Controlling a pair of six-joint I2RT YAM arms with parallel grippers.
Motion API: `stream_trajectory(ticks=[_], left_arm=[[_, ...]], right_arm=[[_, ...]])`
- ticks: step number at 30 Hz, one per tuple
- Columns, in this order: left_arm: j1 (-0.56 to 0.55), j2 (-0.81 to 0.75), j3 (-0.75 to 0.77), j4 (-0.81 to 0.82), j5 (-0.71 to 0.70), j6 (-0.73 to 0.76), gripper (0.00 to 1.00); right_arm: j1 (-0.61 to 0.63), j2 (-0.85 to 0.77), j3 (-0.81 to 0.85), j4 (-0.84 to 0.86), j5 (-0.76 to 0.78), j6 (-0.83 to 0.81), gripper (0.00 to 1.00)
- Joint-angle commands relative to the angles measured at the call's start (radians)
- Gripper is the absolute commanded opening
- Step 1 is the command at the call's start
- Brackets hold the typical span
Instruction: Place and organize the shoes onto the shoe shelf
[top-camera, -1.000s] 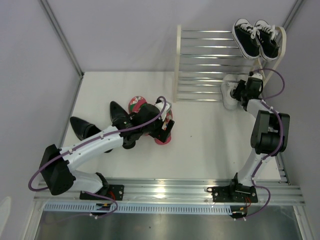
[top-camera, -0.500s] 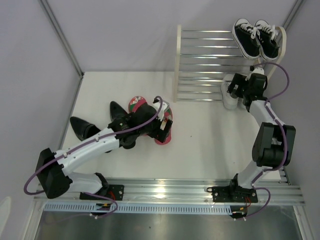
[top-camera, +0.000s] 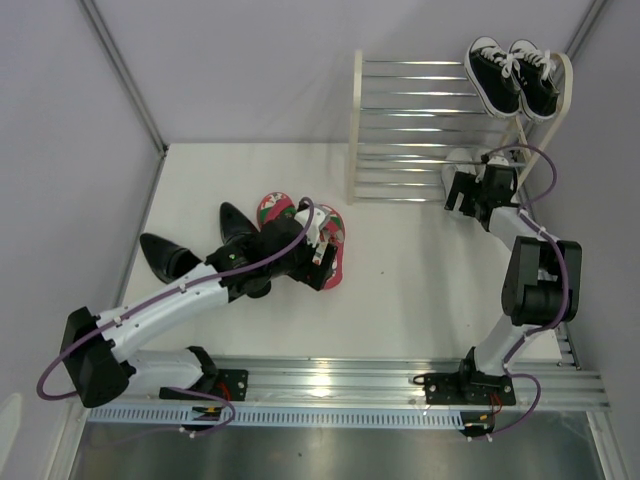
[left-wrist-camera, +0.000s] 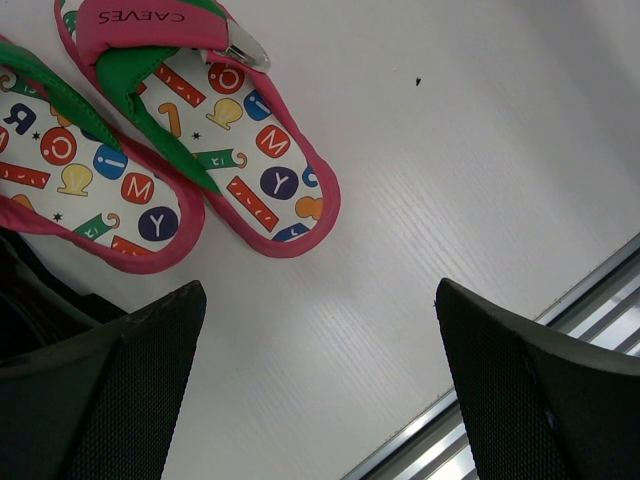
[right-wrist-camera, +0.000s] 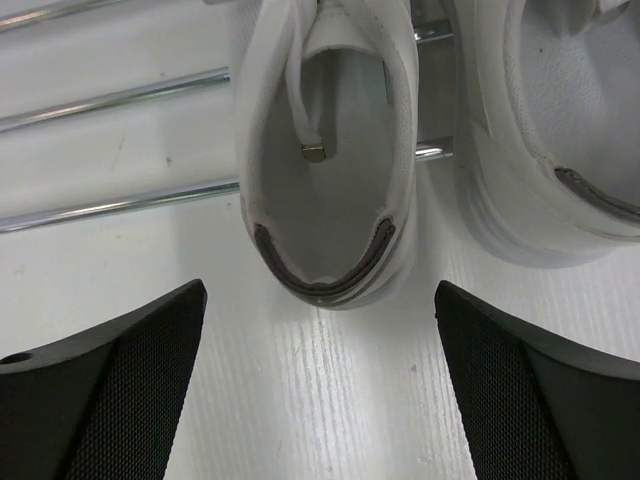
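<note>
Two red flip-flops with letter print and green straps lie side by side on the white table, also in the top view. My left gripper is open and empty, hovering just past their heels. Two black dress shoes lie left of them. The shoe shelf stands at the back right. Two white sneakers sit on its lowest bars, heels toward me. My right gripper is open and empty just behind the left sneaker's heel.
Black canvas sneakers stand on the shelf's top tier at the right. Metal bars run left of the white sneakers. An aluminium rail edges the table's near side. Grey walls close in left and right.
My right gripper has moved left and down to the heel of the left white sneaker. My left gripper has drawn back slightly, uncovering more of the right flip-flop.
</note>
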Motion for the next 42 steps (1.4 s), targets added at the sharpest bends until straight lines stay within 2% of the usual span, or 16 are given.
stream_trajectory(ticks=[1,8,13,16,28,34,38,39,42], left_arm=[[-0.009,-0.021,-0.003,0.005,-0.022,-0.028,0.99],[-0.007,-0.006,0.005,-0.002,-0.042,-0.032,0.99],[-0.009,0.015,0.022,-0.008,-0.050,-0.032,0.99],[-0.007,0.028,0.030,-0.008,-0.051,-0.029,0.99],[-0.007,0.038,0.036,-0.011,-0.051,-0.028,0.99],[-0.007,0.041,0.036,-0.011,-0.050,-0.028,0.99],[-0.007,0.040,0.034,-0.015,-0.054,-0.028,0.99],[-0.009,0.038,0.036,-0.015,-0.056,-0.028,0.99],[-0.007,0.038,0.037,-0.016,-0.059,-0.026,0.99]], right_arm=[[0.008,0.041,0.010,0.034,0.015,-0.026,0.97],[0.029,0.132,0.069,0.069,0.047,-0.057,0.94],[0.031,0.149,0.069,0.091,0.100,-0.055,0.79],[0.031,0.150,0.069,0.105,0.106,-0.058,0.74],[0.037,0.147,0.087,0.124,0.104,-0.084,0.77],[0.042,0.166,0.087,0.158,0.083,-0.113,0.75],[0.042,0.184,0.090,0.171,0.086,-0.124,0.64],[0.042,0.187,0.090,0.172,0.086,-0.127,0.55],[0.043,0.192,0.081,0.183,0.087,-0.130,0.39]])
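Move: The white shoe I go for lies on the rack's bottom bars straight ahead of my open right hand, heel towards me; its middle is about 12 cm out and 4 cm below. Its white mate stands about 9 cm to the right and 1 cm farther out than it. The black sneakers sit on the upper tier, roughly 20 cm ahead, 2 cm right and 15 cm up. From my left hand, the shoe is some 22 cm ahead, 35 cm right and 13 cm lower. I drop my right hand about 5 cm to bring the open fingers down astride the white shoe's heel, drawing them in to roughly three-quarters open. Then I ease forward, about 3 cm in all, rolling slightly so the hand's left side dips. Near the end I narrow further until the pads pinch the heel's two sides. ##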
